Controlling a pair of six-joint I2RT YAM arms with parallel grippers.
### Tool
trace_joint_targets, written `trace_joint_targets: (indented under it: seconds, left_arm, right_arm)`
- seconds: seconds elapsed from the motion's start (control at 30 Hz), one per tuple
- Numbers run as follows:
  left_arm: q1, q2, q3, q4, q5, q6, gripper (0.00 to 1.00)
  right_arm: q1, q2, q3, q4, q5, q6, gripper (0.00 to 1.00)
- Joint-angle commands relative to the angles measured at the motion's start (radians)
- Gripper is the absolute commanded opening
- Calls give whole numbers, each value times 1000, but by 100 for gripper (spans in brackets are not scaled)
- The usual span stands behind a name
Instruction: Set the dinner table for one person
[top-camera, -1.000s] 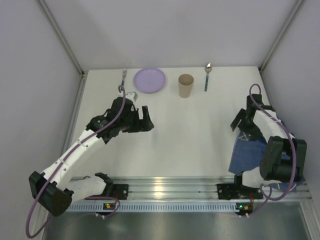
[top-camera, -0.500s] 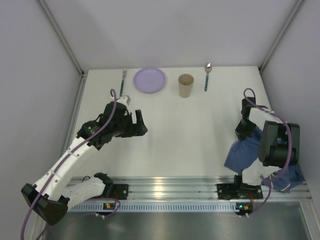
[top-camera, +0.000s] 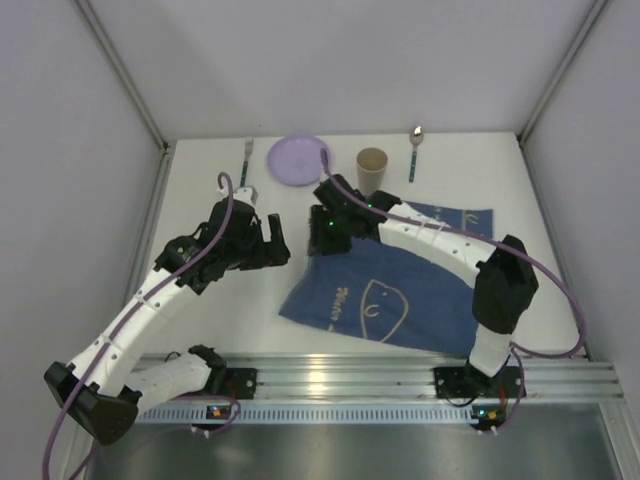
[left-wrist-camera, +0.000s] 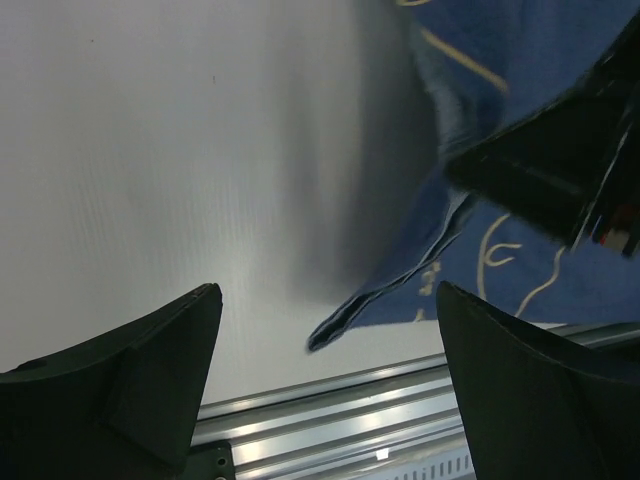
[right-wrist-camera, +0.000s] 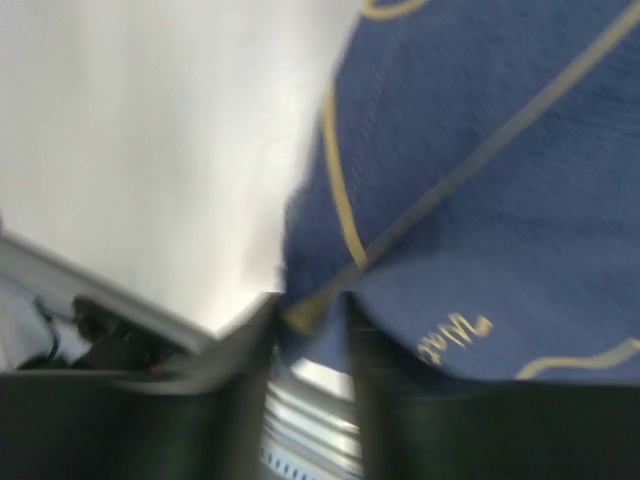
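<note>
The dark blue placemat (top-camera: 400, 290) with pale line drawings lies slanted across the right half of the white dinner table (top-camera: 250, 320). My right gripper (top-camera: 325, 238) reaches far left and is shut on the placemat's (right-wrist-camera: 480, 150) left edge, a fold of cloth pinched between its fingers (right-wrist-camera: 312, 310). In the left wrist view that corner of the placemat (left-wrist-camera: 470, 280) hangs a little above the table (left-wrist-camera: 150, 130). My left gripper (top-camera: 278, 240) stands open just left of it, nothing between its fingers (left-wrist-camera: 327, 295).
Along the far edge lie a fork (top-camera: 247, 155), a lilac plate (top-camera: 298, 160), a tan cup (top-camera: 372, 170) and a spoon (top-camera: 414, 152). The right arm's elbow (top-camera: 500, 285) is just right of the placemat. A silver rail (top-camera: 330, 380) runs along the near edge.
The right gripper closed on the placemat at the right edge, then swept left across the table, pulling the cloth out flat. The left arm drew back slightly and stayed open.
</note>
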Motion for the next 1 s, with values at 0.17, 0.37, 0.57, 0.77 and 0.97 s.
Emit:
trace_joint_targets:
  seconds: [0.17,0.37,0.57,0.77,0.97]
  left_arm:
    - [-2,5,51,-12,-23,-12,93]
    - [-3,-1,13,-6,-45,-11,94]
    - [-2,23,-41,28,-40,-7,94]
    - [-3,77,-4,43,-19,-3,94]
    - [-2,126,59,17,4,-3,94]
  right_arm:
    - [182,120,248,-36,-178,47,100]
    - [146,-97,1,-32,-65,25,100]
    - [41,-246,-323,103,-17,-5,100]
    - [-60,-256,-590,380,-103,-13,100]
    - [-132,-211,-655,419,-94,-48,100]
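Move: The right hand, in full swing to the left, has the placemat's left edge still at its barely parted fingers. The placemat's middle lies some 17 cm to its right, 7 cm back and 13 cm below. The purple plate stands about 21 cm ahead and 6 cm left of the right hand, the cup roughly 14 cm ahead and 12 cm right. From the left hand the placemat's middle is about 24 cm right, 2 cm back and 20 cm below. Let go of the placemat's left edge by throwing the right fingers wide open while the swing carries on left about 9 cm, drawing back and rising slightly. Then reverse: sweep right some 18 cm and sink about 12 cm, open fingers ending low over the placemat's right part. Lower the open left hand 3 cm or so. ##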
